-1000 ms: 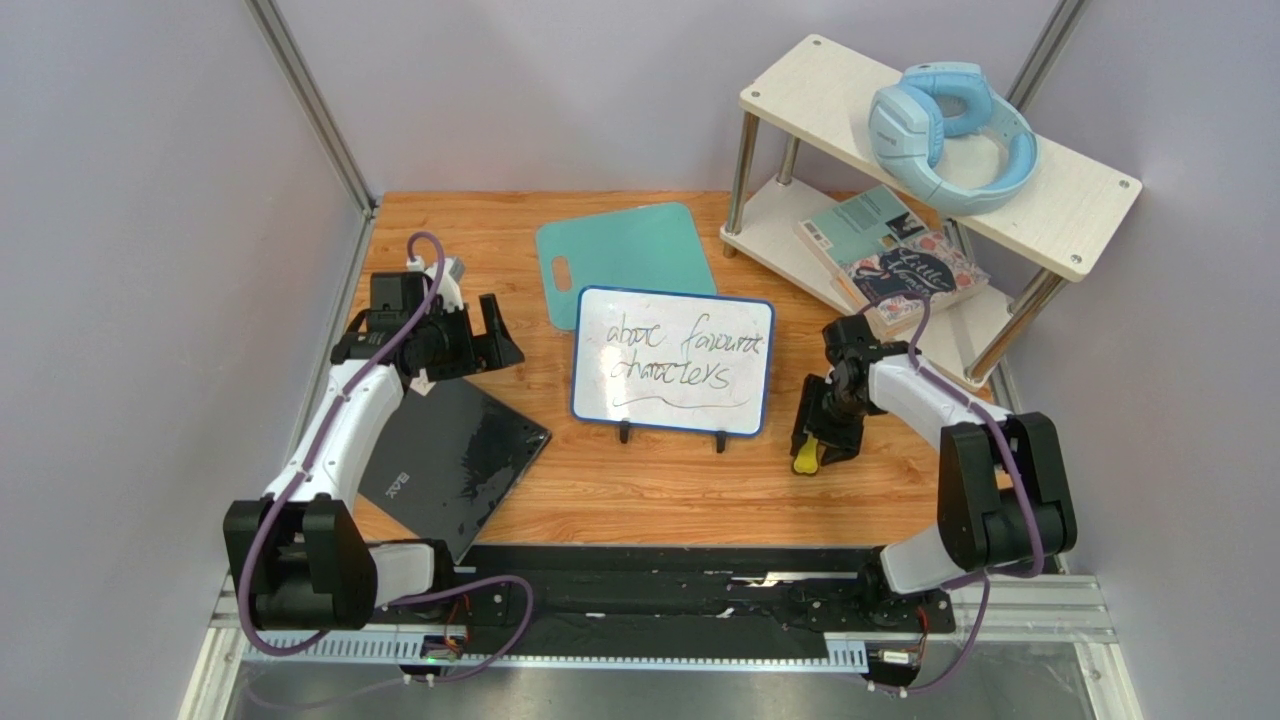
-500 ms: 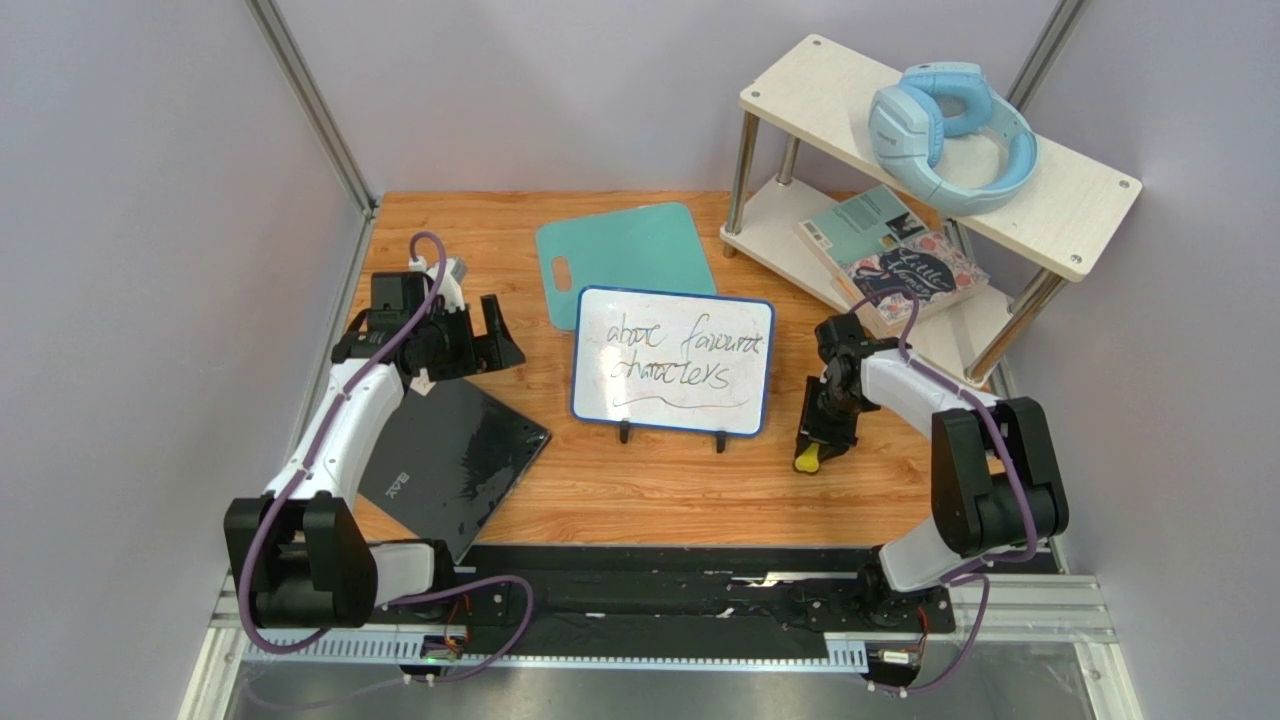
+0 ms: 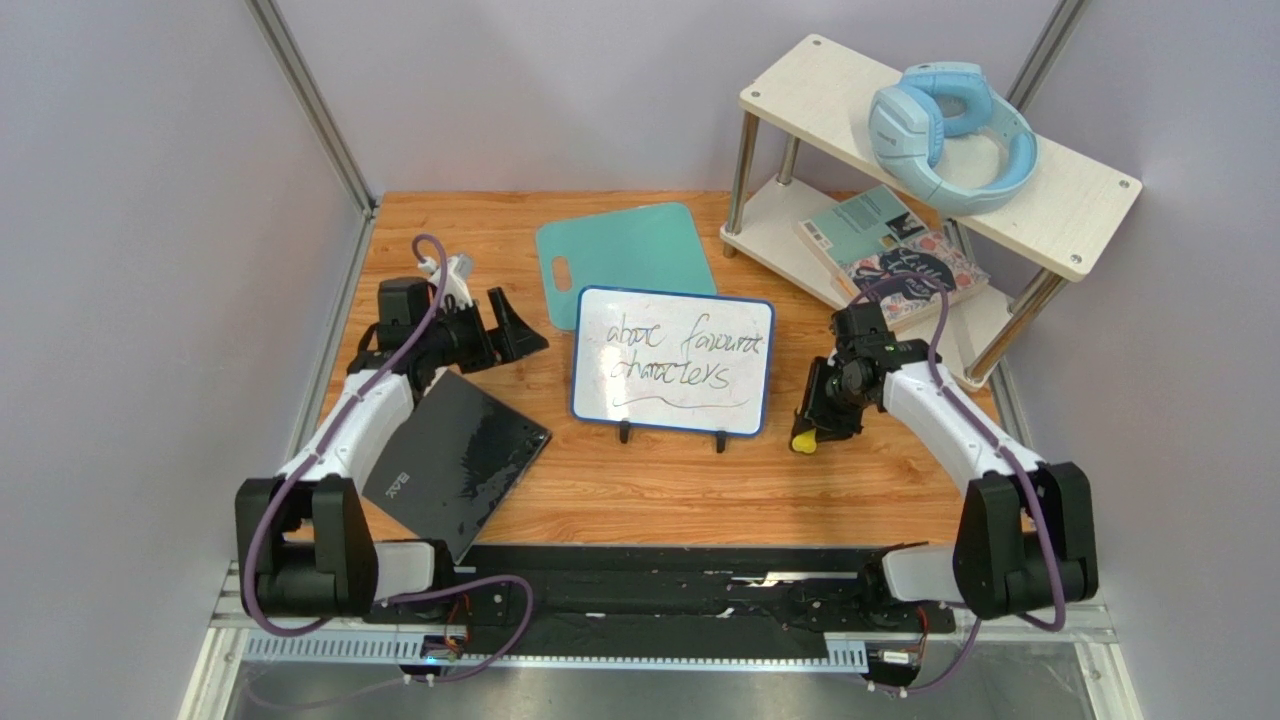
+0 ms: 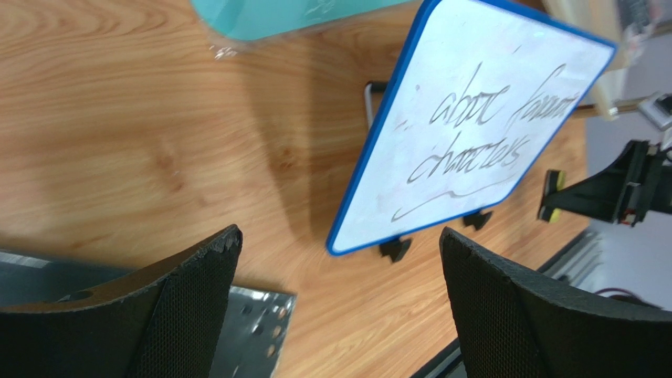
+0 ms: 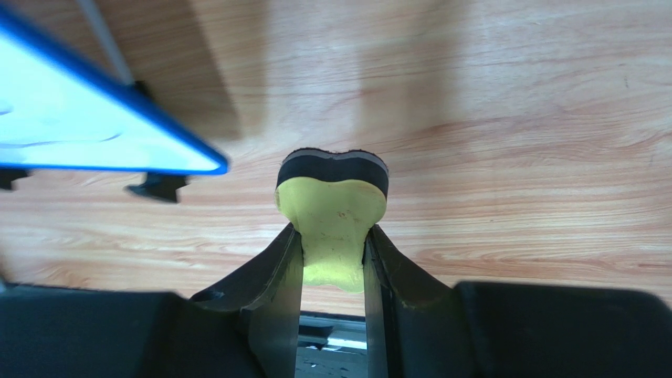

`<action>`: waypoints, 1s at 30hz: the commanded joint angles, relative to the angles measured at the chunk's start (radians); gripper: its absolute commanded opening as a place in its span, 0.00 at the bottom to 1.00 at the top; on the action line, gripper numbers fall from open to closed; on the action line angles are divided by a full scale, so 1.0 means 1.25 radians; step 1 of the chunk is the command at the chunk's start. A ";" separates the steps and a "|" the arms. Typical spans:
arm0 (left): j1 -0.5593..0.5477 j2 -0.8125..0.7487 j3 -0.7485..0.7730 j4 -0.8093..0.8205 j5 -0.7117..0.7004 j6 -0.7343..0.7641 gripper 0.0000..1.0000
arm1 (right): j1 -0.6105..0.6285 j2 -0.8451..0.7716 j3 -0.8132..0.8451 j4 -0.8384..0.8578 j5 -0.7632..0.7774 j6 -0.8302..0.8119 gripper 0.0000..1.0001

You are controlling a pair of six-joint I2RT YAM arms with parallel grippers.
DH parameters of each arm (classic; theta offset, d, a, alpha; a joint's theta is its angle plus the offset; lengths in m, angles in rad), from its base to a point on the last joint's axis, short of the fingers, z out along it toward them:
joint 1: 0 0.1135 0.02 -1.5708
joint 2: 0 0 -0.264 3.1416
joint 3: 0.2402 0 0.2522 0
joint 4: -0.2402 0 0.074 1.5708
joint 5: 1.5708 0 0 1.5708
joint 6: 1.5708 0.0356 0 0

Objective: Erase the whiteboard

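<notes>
The whiteboard (image 3: 673,362) stands propped on two black feet at the table's middle, blue-framed, with dark handwriting on it; it shows too in the left wrist view as the whiteboard (image 4: 473,118) and as a corner of the whiteboard (image 5: 95,134) in the right wrist view. My right gripper (image 3: 813,425) is just right of the board, shut on a yellow foam eraser (image 5: 332,220) with a black felt face, squeezed between its fingers. My left gripper (image 3: 504,323) hangs open left of the board with nothing between its fingers (image 4: 197,299).
A teal mat (image 3: 624,258) lies behind the board. A glossy black slab (image 3: 451,458) lies at the front left. At the back right stands a two-tier shelf (image 3: 1052,203) with blue headphones (image 3: 950,132) on top and books (image 3: 902,263) below.
The right gripper closed on the eraser and lifted it slightly toward the board's right edge. The left gripper shifted slightly right, nearer the board's left side.
</notes>
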 commanded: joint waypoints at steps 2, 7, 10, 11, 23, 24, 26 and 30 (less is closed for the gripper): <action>-0.001 0.094 -0.068 0.416 0.132 -0.180 0.95 | 0.016 -0.100 0.053 -0.005 -0.096 -0.012 0.00; -0.037 0.164 -0.025 0.501 0.163 -0.183 0.94 | 0.079 -0.156 0.075 0.020 -0.103 0.004 0.00; -0.060 0.223 0.034 0.505 0.179 -0.181 0.91 | 0.103 -0.156 0.077 0.058 -0.106 0.019 0.00; -0.065 0.254 0.059 0.507 0.180 -0.180 0.91 | 0.105 -0.148 0.077 0.077 -0.108 0.023 0.00; -0.123 0.421 0.181 0.530 0.228 -0.167 0.85 | 0.138 -0.053 0.120 0.153 -0.150 0.024 0.00; -0.129 0.428 0.183 0.535 0.232 -0.170 0.85 | 0.139 -0.050 0.123 0.158 -0.150 0.024 0.00; -0.134 0.442 0.185 0.554 0.244 -0.170 0.82 | 0.140 -0.041 0.134 0.168 -0.152 0.026 0.00; -0.140 0.455 0.190 0.571 0.251 -0.171 0.73 | 0.143 -0.019 0.155 0.171 -0.147 0.020 0.00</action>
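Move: The whiteboard's middle lies about 25 cm to the right of my left hand, level with it fore and aft and some 8 cm lower. The green cutting board is about 18 cm right and 20 cm ahead, and the black laptop about 12 cm left and 15 cm back, both some 15 cm down. From my right hand, which already holds the eraser off the table, the whiteboard's middle is about 24 cm left, 11 cm ahead and 2 cm higher. I carry the eraser up and left with my right hand, about 9 cm left and 7 cm up, easing forward 4 cm to hover over the whiteboard's lower right corner, tipping the fingers some 15 degrees forward, grip kept. Meanwhile my left hand reaches right and forward, about 14 cm, to the upper left corner, dipping, rising and sinking again while rolling and turning clockwise, its fingers narrowing partway. ##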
